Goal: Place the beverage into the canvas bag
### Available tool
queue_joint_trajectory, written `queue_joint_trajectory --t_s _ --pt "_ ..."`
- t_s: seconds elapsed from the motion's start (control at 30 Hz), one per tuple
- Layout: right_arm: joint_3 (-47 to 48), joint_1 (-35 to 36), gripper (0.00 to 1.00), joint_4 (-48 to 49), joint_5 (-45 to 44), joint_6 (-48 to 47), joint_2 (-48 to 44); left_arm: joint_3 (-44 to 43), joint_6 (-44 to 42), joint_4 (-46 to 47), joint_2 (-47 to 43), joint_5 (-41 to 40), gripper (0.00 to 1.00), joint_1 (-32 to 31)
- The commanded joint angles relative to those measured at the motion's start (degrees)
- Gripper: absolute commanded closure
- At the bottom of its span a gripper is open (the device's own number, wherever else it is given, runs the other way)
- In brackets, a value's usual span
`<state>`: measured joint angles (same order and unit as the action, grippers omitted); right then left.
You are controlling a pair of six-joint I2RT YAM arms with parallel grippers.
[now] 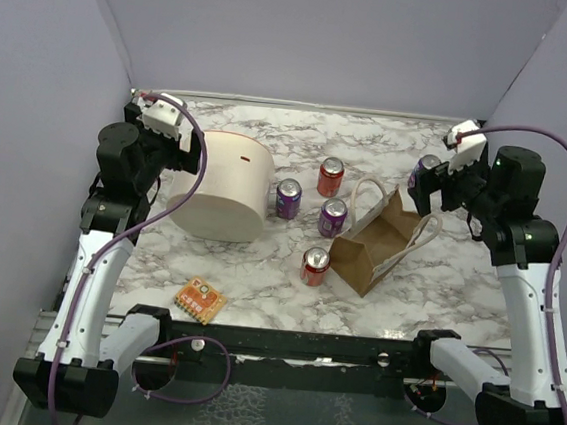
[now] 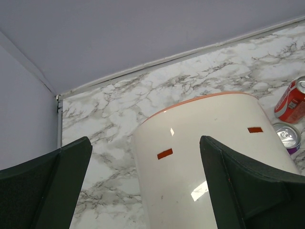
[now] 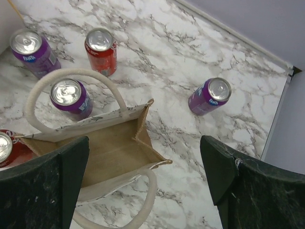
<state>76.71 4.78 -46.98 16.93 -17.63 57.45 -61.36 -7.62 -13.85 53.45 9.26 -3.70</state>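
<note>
The tan canvas bag (image 1: 373, 246) stands open on the marble table, right of centre, with its whitish loop handles up; its inside (image 3: 109, 152) shows nothing in it. Several beverage cans stand around it: a red can (image 1: 330, 177) and a purple can (image 1: 333, 217) behind it, a red can (image 1: 314, 266) at its left, and a purple can (image 1: 425, 170) at the far right. My right gripper (image 1: 432, 197) (image 3: 145, 143) hangs open above the bag's right end, holding nothing. My left gripper (image 1: 181, 148) (image 2: 145, 143) is open above the cream tub.
A large cream cylindrical tub (image 1: 224, 185) (image 2: 209, 152) sits at the left, with another purple can (image 1: 288, 199) beside it. An orange snack packet (image 1: 200, 300) lies near the front edge. Lilac walls close in the table on three sides.
</note>
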Motion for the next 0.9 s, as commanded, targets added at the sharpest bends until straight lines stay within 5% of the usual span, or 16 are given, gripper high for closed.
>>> queue_joint_trajectory --t_s 0.0,0.37,0.87 --pt "-3.81 -0.32 0.01 -1.30 -4.99 0.69 0.70 -0.42 -0.42 0.19 0.71 2.06 0.01 0.43" --pt "-8.38 -0.29 0.06 0.68 -1.40 -7.99 6.68 0.19 -0.44 0.29 1.59 3.47 0.01 0.45" --pt "-3.60 -0.04 0.37 0.08 2.09 -16.09 24.54 -1.23 -0.37 -1.03 1.68 4.12 0.01 0.45"
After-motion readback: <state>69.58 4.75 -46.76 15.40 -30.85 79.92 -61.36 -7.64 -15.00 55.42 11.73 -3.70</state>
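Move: The bag's far end wall is about 6 cm ahead of the right gripper, barely 1 cm to its right and some 21 cm below; the bag's middle is roughly 3 cm back and 6 cm left. A purple can stands about 9 cm beyond that wall and 5 cm to its right; another stands some 17 cm left of the gripper, nearly level with it. From the left gripper, the wall is roughly 50 cm right and 1 cm ahead. Lower the right gripper about 16 cm towards the canvas bag's far end wall, at first nearly straight down, then easing some 4 cm forward. Tip the fingers down about 25 degrees on the way and narrow them from wide open to around two thirds, one finger over the bag's mouth and the other outside, without gripping yet. ##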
